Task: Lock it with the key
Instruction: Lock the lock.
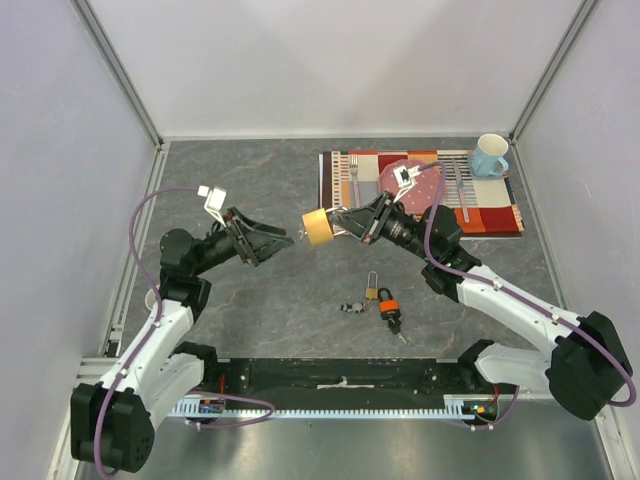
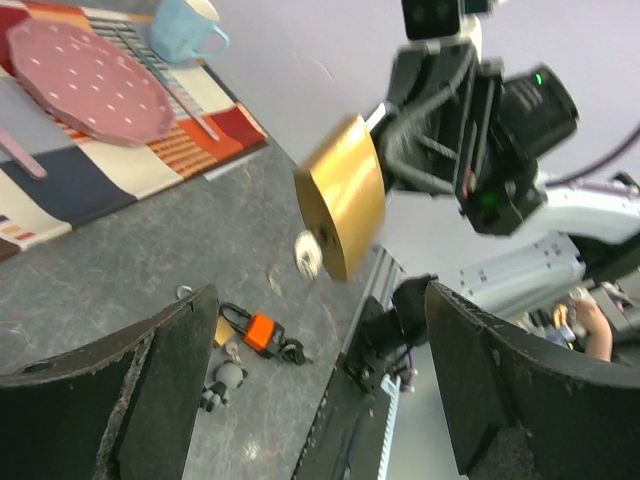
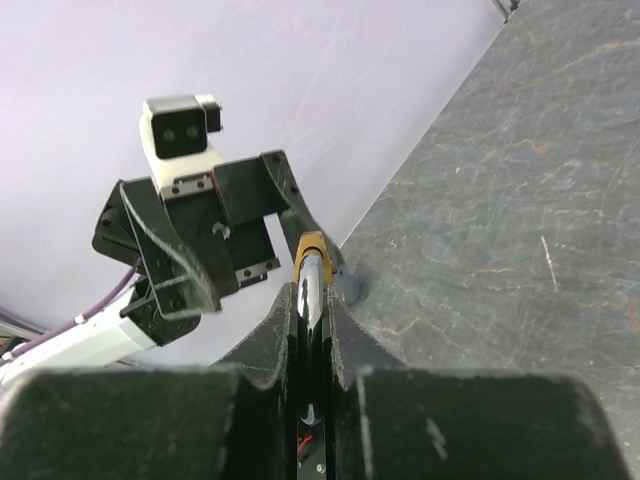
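Note:
A large brass padlock (image 1: 318, 228) hangs in the air above the middle of the table. My right gripper (image 1: 347, 222) is shut on its chrome shackle (image 3: 312, 290), and the brass body (image 3: 313, 245) sticks out past the fingertips. A silver key (image 2: 308, 253) stands in the underside of the padlock (image 2: 343, 195). My left gripper (image 1: 283, 238) is open just left of the lock, touching nothing. In the left wrist view the left gripper (image 2: 320, 335) has its jaws wide apart, with the padlock ahead of them and slightly above.
On the table below lie a small brass padlock (image 1: 371, 292), an orange padlock (image 1: 388, 304) with dark keys, and a small grey figure keychain (image 1: 352, 307). At the back right, a patterned placemat (image 1: 500, 215) holds a pink plate (image 1: 420, 190), a fork, a knife and a blue mug (image 1: 489, 155).

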`<state>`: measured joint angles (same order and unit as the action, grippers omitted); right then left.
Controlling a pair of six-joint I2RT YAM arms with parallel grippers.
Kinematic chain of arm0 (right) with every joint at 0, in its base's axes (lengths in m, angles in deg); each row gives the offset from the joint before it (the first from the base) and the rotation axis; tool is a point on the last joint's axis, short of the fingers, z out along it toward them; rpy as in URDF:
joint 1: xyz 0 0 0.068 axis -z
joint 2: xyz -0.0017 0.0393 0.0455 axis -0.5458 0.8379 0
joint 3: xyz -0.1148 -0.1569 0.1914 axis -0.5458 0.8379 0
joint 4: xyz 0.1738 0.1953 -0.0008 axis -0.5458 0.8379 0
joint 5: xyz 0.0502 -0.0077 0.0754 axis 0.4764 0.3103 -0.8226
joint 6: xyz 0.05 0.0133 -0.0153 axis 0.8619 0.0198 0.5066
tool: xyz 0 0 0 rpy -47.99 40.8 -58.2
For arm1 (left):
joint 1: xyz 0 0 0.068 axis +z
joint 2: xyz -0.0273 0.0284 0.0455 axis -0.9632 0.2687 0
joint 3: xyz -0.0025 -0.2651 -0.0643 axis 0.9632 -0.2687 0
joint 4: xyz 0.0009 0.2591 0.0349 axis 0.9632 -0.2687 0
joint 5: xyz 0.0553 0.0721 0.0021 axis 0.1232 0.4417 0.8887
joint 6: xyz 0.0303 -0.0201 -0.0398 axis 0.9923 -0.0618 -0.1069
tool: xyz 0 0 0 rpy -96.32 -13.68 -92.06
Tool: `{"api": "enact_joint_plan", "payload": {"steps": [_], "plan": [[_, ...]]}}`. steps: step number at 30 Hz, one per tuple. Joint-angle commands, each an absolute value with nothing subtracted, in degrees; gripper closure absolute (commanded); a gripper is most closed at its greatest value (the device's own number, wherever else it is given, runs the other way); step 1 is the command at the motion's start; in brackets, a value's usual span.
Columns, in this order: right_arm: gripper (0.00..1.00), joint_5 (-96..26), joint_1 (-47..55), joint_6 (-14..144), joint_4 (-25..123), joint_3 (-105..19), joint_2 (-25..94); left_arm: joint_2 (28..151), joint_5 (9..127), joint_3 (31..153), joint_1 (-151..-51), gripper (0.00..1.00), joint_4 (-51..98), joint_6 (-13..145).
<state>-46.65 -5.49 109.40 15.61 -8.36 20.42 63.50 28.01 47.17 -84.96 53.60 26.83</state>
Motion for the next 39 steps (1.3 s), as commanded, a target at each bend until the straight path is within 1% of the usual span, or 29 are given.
{"api": "enact_joint_plan", "payload": {"steps": [1,3,9,12,13,15,18,21,25,27,28,30,31,33,34,36,39], "plan": [[1.0,-56.1,-2.7,109.4,10.7,-14.4,18.5,64.7,17.6,44.6,-84.6,0.12,64.9,22.4],[1.0,-58.3,-2.6,109.1,11.0,-15.9,19.1,65.8,14.0,44.3,-84.7,0.13,70.3,19.7],[1.0,-60.5,-2.5,108.7,11.8,-17.1,19.4,65.4,13.1,45.1,-84.9,0.14,71.1,19.4],[1.0,-60.8,-2.5,109.3,11.5,-17.4,19.9,65.9,13.2,45.7,-85.3,0.2,71.1,19.4],[1.0,-60.8,-2.5,109.5,11.4,-17.3,20.1,66.2,13.2,45.8,-85.5,0.24,71.1,19.5],[1.0,-60.9,-2.5,109.9,10.7,-17.0,20.3,66.5,13.2,46.2,-85.9,0.29,71.1,19.7],[1.0,-61.1,-2.5,110.3,10.4,-16.9,20.6,67.3,13.3,46.9,-86.6,0.31,71.5,19.7],[1.0,-61.0,-2.5,110.4,9.7,-16.3,21.0,68.6,13.5,47.8,-87.8,0.35,71.5,20.3],[1.0,-60.9,-2.5,110.6,9.6,-16.3,21.4,69.9,13.9,48.6,-88.8,0.48,71.8,20.5],[1.0,-61.1,-2.5,110.5,9.5,-16.3,21.7,70.5,13.8,49.0,-89.1,0.51,72.0,20.5],[1.0,-61.0,-2.5,110.4,9.5,-16.3,21.9,70.6,13.8,49.0,-89.1,0.56,72.1,20.7],[1.0,-61.1,-2.5,110.4,9.3,-16.3,22.0,71.0,13.8,49.2,-89.2,0.62,72.1,20.7],[1.0,-61.1,-2.5,110.4,9.2,-16.3,22.2,71.0,13.8,49.3,-89.3,0.7,72.1,20.7],[1.0,-61.1,-2.5,110.5,9.2,-16.4,22.3,71.2,13.5,49.3,-89.4,0.78,72.2,20.7],[1.0,-61.1,-2.5,110.5,9.0,-16.3,22.3,71.2,13.5,49.3,-89.4,0.88,72.2,20.8],[1.0,-61.1,-2.5,110.4,9.1,-16.3,22.4,71.1,13.7,48.9,-89.4,0.97,72.3,20.9],[1.0,-60.9,-2.6,110.3,9.0,-16.3,22.4,71.1,13.7,48.5,-89.4,0.98,72.4,20.7]]}}
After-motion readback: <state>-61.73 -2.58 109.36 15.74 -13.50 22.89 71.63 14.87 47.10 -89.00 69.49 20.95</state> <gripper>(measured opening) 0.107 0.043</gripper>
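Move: The left gripper stands open and empty; the key in the gold lock is about 4 cm to its right, about 1 cm farther out and roughly level in height. The lock body is about 6 cm right and 2 cm ahead of that gripper, its shackle some 9 cm right and 3 cm ahead, both near its height. From the right hand, already gripping the shackle, the key is about 8 cm left, 2 cm back and 2 cm lower. Bring the left gripper back about 4 cm, swinging the wrist clockwise nearly 20 degrees, then ease it right to the key, some 3 cm in all, and shut the fingers so their tips pinch the key. Keep the right grip on the shackle while lifting about 3 cm, drawing back a little and turning some 10 degrees counter-clockwise, then settle about 1 cm lower. ##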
